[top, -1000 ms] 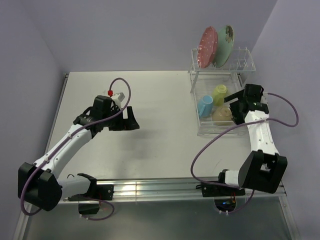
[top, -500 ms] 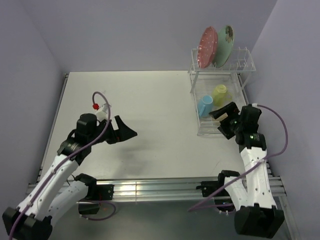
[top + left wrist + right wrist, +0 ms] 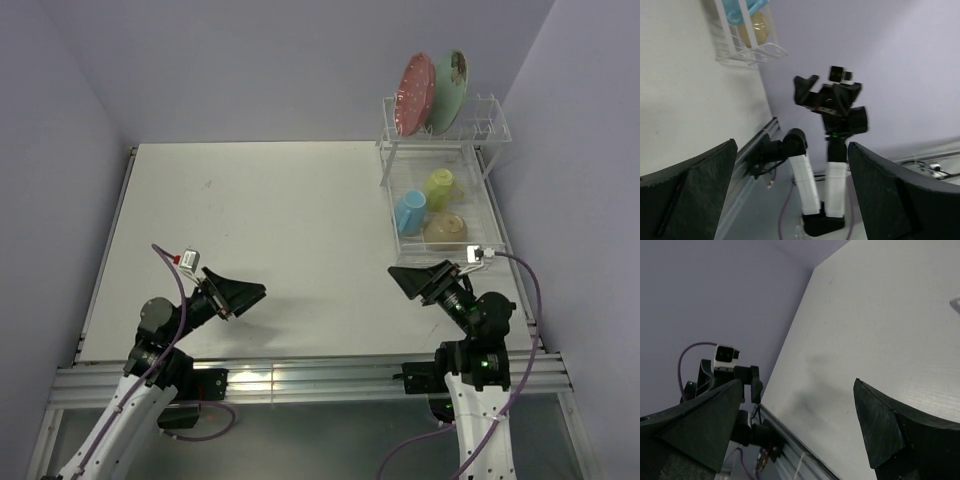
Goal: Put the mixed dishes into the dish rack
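The white wire dish rack stands at the far right of the table. Its raised holder carries the pink dotted plate and the mint-green plate, both on edge. In the lower basket lie the blue mug, the yellow-green mug and the cream bowl. My left gripper hovers open and empty near the front left. Near the front right, below the basket, my right gripper is also open and empty. The left wrist view shows the basket corner with the bowl.
A metal rail runs along the table's near edge. Lilac walls close in at the back and on both sides. The left wrist view looks at the right arm. The right wrist view looks across bare table to the left arm.
Both arms have drawn back toward the near edge, the right one away from the basket where the bowl lies. Both grippers stayed open.
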`<state>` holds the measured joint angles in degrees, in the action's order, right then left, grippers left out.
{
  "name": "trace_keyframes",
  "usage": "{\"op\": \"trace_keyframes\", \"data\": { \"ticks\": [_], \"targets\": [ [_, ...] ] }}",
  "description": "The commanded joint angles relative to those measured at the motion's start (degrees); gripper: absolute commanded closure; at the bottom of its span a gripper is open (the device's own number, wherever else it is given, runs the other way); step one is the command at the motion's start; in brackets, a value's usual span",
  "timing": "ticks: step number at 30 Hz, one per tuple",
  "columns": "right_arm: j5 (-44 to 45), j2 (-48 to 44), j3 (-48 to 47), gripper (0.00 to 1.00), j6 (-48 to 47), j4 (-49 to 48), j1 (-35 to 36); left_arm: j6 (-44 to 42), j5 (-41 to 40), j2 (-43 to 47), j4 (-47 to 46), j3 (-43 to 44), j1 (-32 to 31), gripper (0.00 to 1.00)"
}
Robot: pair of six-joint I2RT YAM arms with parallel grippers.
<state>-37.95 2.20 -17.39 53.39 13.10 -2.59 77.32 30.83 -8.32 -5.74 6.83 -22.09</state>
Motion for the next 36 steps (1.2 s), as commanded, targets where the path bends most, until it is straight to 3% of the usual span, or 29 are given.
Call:
{"op": "trace_keyframes", "data": {
  "ticks": [1,3,4,6,10,12,15,20,31,36],
  "targets": [
    [-8.09,-6.84,7.95,0.00,8.29,-19.02,0.30,10.99,3.88,0.67,-26.60,-6.53,0.29,0.01],
    [-10.11,-8.96,10.69,0.00,10.68,-24.24,0.30,16.51,3.63,-1.69,-37.45,-10.85,0.20,0.01],
    [-10.90,-9.14,13.49,0.00,13.99,-31.05,0.30,18.38,3.28,-3.10,-48.73,-14.35,0.20,0.01],
    [-12.84,-8.79,16.93,0.00,18.49,-40.22,0.22,23.04,2.05,-8.98,-60.91,-17.89,0.20,0.01],
    [-12.41,-5.72,29.85,0.00,34.04,-68.65,0.39,21.82,4.15,-17.68,-69.40,-18.52,-0.06,0.01],
    [-11.79,-4.75,31.19,0.00,34.87,-70.41,0.48,21.39,3.71,-20.68,-71.86,-18.35,-0.15,0.01],
    [-10.13,-8.34,31.10,0.00,31.71,-65.07,0.74,17.70,2.49,-22.71,-71.70,-17.38,-0.15,0.01],
    [-4.95,-19.56,29.26,0.00,23.45,-41.18,0.74,8.32,-4.45,-18.26,-67.93,-18.52,-0.15,0.01],
    [7.10,-19.34,19.59,0.00,-1.52,-10.76,0.74,-10.41,-14.92,10.12,-30.88,-17.47,-0.15,0.01],
    [7.02,-19.42,20.90,0.00,-2.94,-10.29,0.74,-14.21,-16.77,17.63,-18.97,-16.67,-0.15,0.01]
  ]
}}
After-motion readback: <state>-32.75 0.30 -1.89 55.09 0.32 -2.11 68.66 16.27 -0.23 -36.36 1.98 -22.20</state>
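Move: All the dishes are in the rack and both my hands are empty. From my right hand the bowl in the rack's bottom tier lies about 20 cm ahead, 15 cm to the right and 19 cm below. The blue mug is some 24 cm ahead and 6 cm right, the yellow mug about 31 cm ahead and 15 cm right, both roughly 17 cm below. From my left hand the bowl is about 22 cm ahead, 48 cm right and 17 cm down. Clear of the rack, I fold both open, empty hands up over the front of the table. My left rises about 13 cm, slightly back and left, fingers tipping up some 40 degrees, then eases forward and down a little. My right dips, swings up and back with its fingers tipping up, then comes forward and sinks about 13 cm as they level out. I touch nothing. ##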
